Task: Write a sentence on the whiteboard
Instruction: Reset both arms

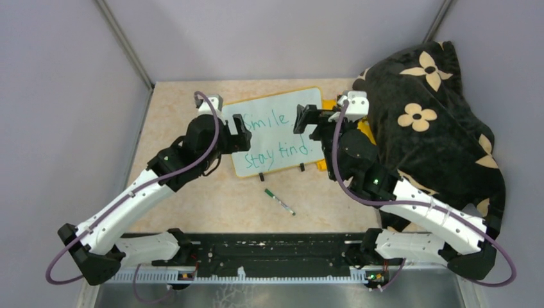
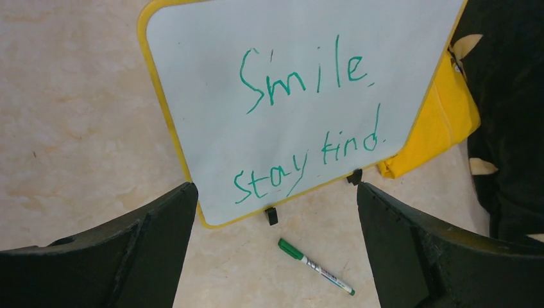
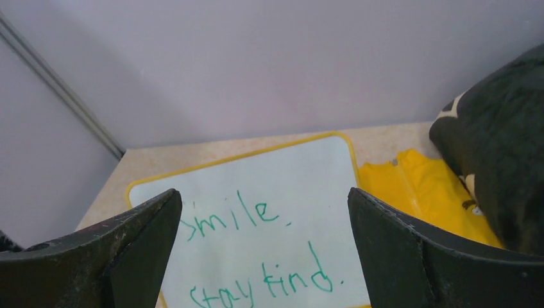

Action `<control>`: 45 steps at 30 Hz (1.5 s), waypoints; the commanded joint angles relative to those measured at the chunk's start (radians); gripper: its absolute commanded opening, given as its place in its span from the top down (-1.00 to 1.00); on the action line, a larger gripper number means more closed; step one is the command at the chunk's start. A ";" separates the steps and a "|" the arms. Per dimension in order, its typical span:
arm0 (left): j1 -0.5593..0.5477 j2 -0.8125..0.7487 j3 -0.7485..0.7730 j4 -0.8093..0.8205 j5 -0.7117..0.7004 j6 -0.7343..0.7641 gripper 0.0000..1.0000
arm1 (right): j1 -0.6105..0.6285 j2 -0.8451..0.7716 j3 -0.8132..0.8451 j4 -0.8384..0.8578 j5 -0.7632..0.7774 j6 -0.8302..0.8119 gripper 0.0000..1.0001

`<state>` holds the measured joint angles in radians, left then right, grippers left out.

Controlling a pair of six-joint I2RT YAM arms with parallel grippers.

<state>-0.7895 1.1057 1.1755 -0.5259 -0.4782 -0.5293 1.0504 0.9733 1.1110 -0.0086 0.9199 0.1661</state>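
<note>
The whiteboard (image 1: 276, 131), white with a yellow frame and two black feet, lies on the table's far middle. The sentence (image 1: 276, 138) in green reads "Smile." over "stay kind."; it shows in the left wrist view (image 2: 301, 122) and the right wrist view (image 3: 256, 247). A green capped marker (image 1: 280, 201) lies loose on the table in front of the board, also in the left wrist view (image 2: 315, 266). My left gripper (image 1: 240, 133) is open and empty over the board's left edge. My right gripper (image 1: 306, 122) is open and empty over the board's right part.
A yellow cloth (image 1: 333, 131) lies beside the board's right edge, partly under a black flowered cushion (image 1: 430, 122) that fills the right side. Grey walls close the back and sides. Bare beige tabletop (image 1: 192, 199) lies in front of the board.
</note>
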 commanded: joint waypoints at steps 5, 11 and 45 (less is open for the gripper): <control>0.001 -0.038 0.270 -0.102 0.009 0.252 -0.97 | -0.019 0.081 0.268 0.242 0.014 -0.351 -0.97; 0.000 -0.125 0.368 0.069 -0.081 0.420 -0.97 | -0.019 -0.075 0.174 0.303 -0.075 -0.350 -0.97; 0.000 -0.184 0.241 0.176 -0.085 0.367 -0.97 | -0.019 -0.148 -0.122 0.333 -0.190 -0.237 -0.97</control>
<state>-0.7895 0.9108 1.4395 -0.3691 -0.5842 -0.1410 1.0374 0.7910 0.9463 0.4240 0.7223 -0.1890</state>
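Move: The written-on whiteboard lies below both open, empty hands: its middle is about 12 cm ahead, 9 cm right and 28 cm below the left hand, and some 14 cm ahead, 11 cm left and 39 cm below the right. The marker lies near side of it, roughly 11 cm back and 9 cm right of the left hand. From the right hand, the yellow cloth is about 14 cm ahead and 14 cm right. The whiteboard and marker are left behind as the empty left hand climbs fast, some 26 cm, swinging left and slightly back with fingers tipping up over 30 degrees, then sinks about 5 cm. The right hand rises about 12 cm, veering right and back, dips, rises again and eases left, ending a little higher with fingers tipped up. Both stay open, touching nothing. ##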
